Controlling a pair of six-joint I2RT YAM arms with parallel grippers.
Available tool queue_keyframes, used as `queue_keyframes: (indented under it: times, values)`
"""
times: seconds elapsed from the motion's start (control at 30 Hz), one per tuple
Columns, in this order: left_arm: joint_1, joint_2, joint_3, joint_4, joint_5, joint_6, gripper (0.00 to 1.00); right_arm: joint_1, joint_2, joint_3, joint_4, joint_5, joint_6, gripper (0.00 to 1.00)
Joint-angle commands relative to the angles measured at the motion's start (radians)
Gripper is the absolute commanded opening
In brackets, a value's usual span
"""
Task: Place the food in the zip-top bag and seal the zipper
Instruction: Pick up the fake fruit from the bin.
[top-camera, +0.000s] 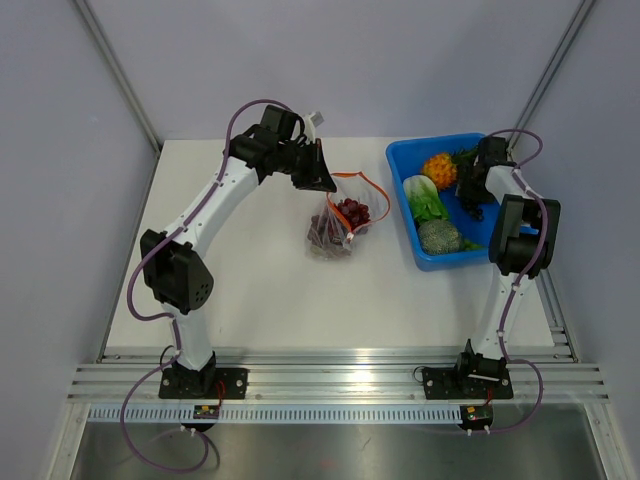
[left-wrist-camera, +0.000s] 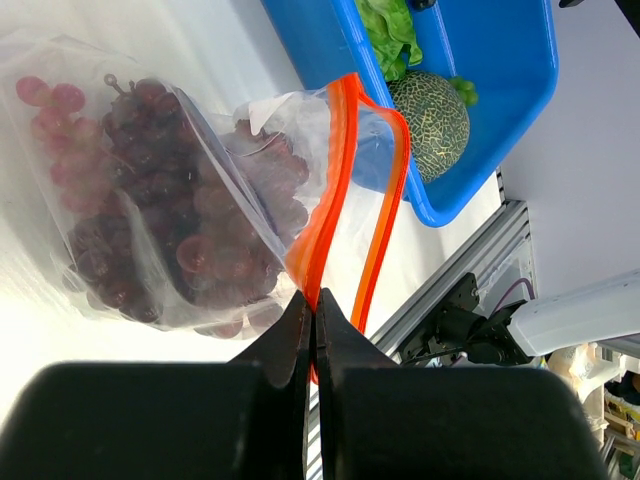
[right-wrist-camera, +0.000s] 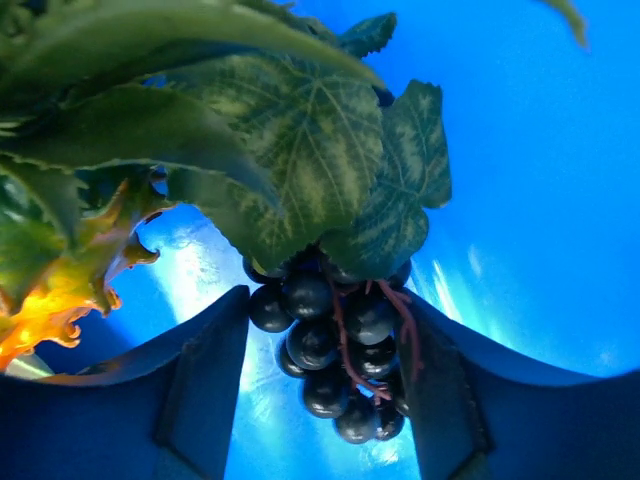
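The clear zip-top bag lies mid-table with reddish-purple grapes inside. Its orange-red zipper stands open in a loop. My left gripper is shut on the zipper strip at one end of the mouth, as the left wrist view shows, and holds it raised. My right gripper is down in the blue bin. In the right wrist view it has a finger against each side of a dark purple grape bunch with green leaves.
The bin at the right back also holds a pineapple, a green leafy vegetable and a netted green melon. The bin's left wall lies close to the bag mouth. An aluminium rail runs along the table's near edge.
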Motion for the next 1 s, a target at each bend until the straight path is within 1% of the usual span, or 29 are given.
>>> queue_keyframes:
  times: [0.0, 0.17, 0.2, 0.27, 0.3, 0.37, 0.4, 0.47, 0.57, 0.73, 0.97]
  values:
    - [0.011, 0.005, 0.032, 0.054, 0.040, 0.006, 0.00, -0.005, 0.015, 0.011, 0.028, -0.032, 0.020, 0.63]
    - [0.014, 0.004, 0.026, 0.060, 0.046, 0.006, 0.00, -0.006, 0.001, -0.012, 0.025, -0.045, 0.040, 0.50]
    - [0.014, 0.005, 0.023, 0.066, 0.052, 0.005, 0.00, -0.006, -0.014, -0.027, 0.025, -0.045, 0.052, 0.43]
    - [0.014, 0.004, 0.018, 0.073, 0.057, -0.001, 0.00, -0.006, -0.036, -0.048, 0.025, -0.059, 0.070, 0.33]
    - [0.014, 0.005, 0.018, 0.079, 0.060, -0.003, 0.00, -0.006, -0.060, -0.048, 0.017, -0.062, 0.110, 0.25]
    - [0.013, 0.004, 0.013, 0.083, 0.065, -0.003, 0.00, -0.012, -0.092, -0.061, 0.002, -0.108, 0.156, 0.14]
    - [0.014, 0.002, 0.012, 0.085, 0.066, -0.001, 0.00, -0.014, -0.134, -0.074, 0.008, -0.143, 0.202, 0.12]
    - [0.014, -0.004, 0.007, 0.089, 0.062, 0.002, 0.00, -0.012, -0.180, -0.097, 0.025, -0.168, 0.239, 0.06]
    - [0.014, -0.009, 0.015, 0.091, 0.062, 0.003, 0.00, -0.012, -0.263, -0.134, 0.019, -0.179, 0.281, 0.00]
    - [0.016, -0.025, 0.009, 0.080, 0.057, 0.017, 0.00, -0.014, -0.402, -0.192, 0.003, -0.173, 0.293, 0.00]
    - [0.014, -0.041, -0.026, 0.112, 0.072, -0.006, 0.00, -0.014, -0.583, -0.303, -0.003, -0.167, 0.310, 0.00]
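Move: Right between the right hand's open fingers, with their middle about 2 cm below the hand point, lie the black grapes on the floor of the blue bin. The pineapple is about 11 cm to this hand's left and 4 cm ahead; the lettuce some 14 cm left, level with it; the melon roughly 10 cm left and 10 cm back. From the left hand, the grapes lie about 39 cm right, 12 cm ahead and 22 cm below. Closing its fingers almost in place, the right hand pinches the black grapes, then lifts them steeply out of the bin's bottom by some 13 cm, drawing back about 6 cm and a little to the left. As it rises, the wrist rolls its left side up about 15 degrees and swings the fingers to point farther forward. ##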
